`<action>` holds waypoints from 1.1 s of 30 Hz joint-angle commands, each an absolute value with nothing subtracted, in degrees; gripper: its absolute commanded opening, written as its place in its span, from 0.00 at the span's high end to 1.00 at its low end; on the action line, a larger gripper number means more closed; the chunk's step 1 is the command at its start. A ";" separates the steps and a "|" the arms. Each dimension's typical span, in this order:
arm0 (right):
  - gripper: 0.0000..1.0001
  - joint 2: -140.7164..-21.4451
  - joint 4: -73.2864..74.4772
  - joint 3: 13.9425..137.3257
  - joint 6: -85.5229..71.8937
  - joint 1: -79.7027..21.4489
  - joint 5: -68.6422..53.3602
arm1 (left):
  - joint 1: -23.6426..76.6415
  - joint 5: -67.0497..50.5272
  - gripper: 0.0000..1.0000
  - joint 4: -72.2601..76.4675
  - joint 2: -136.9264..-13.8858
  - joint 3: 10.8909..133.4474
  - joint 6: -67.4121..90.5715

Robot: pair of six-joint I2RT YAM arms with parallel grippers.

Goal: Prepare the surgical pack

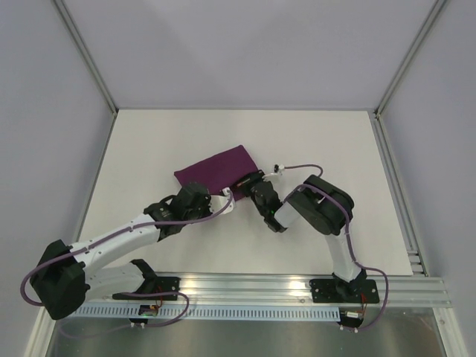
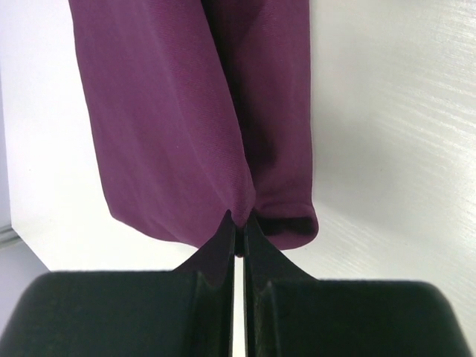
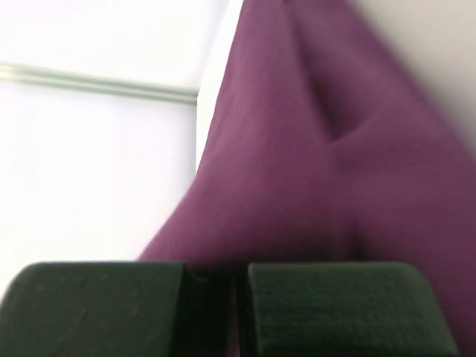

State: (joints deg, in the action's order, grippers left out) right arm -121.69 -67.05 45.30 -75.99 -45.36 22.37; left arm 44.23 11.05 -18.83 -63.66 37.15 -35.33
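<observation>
The surgical pack shows only as a deep-purple cloth (image 1: 214, 169), folded into a bundle at the middle of the white table. My left gripper (image 1: 229, 195) reaches it from the near left and is shut on its near edge. In the left wrist view the cloth (image 2: 186, 111) hangs away from the left gripper (image 2: 238, 227), a fold pinched between the black fingers. My right gripper (image 1: 245, 183) is at the bundle's right corner. The right wrist view shows the cloth (image 3: 312, 149) filling about half the frame, with the right gripper (image 3: 238, 271) shut on its edge.
An aluminium rail (image 1: 260, 286) runs along the table's near edge under both arm bases. Frame posts (image 1: 89, 59) and pale walls enclose the table on the left, right and back. A cable (image 1: 297, 167) loops beside the right wrist.
</observation>
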 commanded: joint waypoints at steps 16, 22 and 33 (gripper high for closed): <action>0.95 -95.83 -45.58 26.45 -70.41 -36.30 7.31 | 44.38 11.60 1.00 -21.09 -66.27 35.24 -36.12; 0.81 -79.40 -12.24 30.85 -56.71 -35.43 3.87 | 44.38 6.09 0.72 -29.86 -63.02 38.14 -36.30; 0.35 -89.54 1.75 54.99 -36.66 -26.63 -7.38 | 44.38 -2.98 0.27 -38.86 -62.47 50.62 -30.16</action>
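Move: The folded cloth pack's middle lies about 8 cm ahead of the left hand, 4 cm to its right and 4 cm below; the left fingers already pinch its near left corner, slightly raised. From the right hand, closed at the cloth's fold, the pack's middle is roughly 7 cm to the left, level fore and aft and 2 cm below, with the pack's right corner about 7 cm right, 3 cm back and 2 cm below. Right hand sweeps some 12 cm right off the pack, opening and rising; left lowers its corner, opens, backs off. ##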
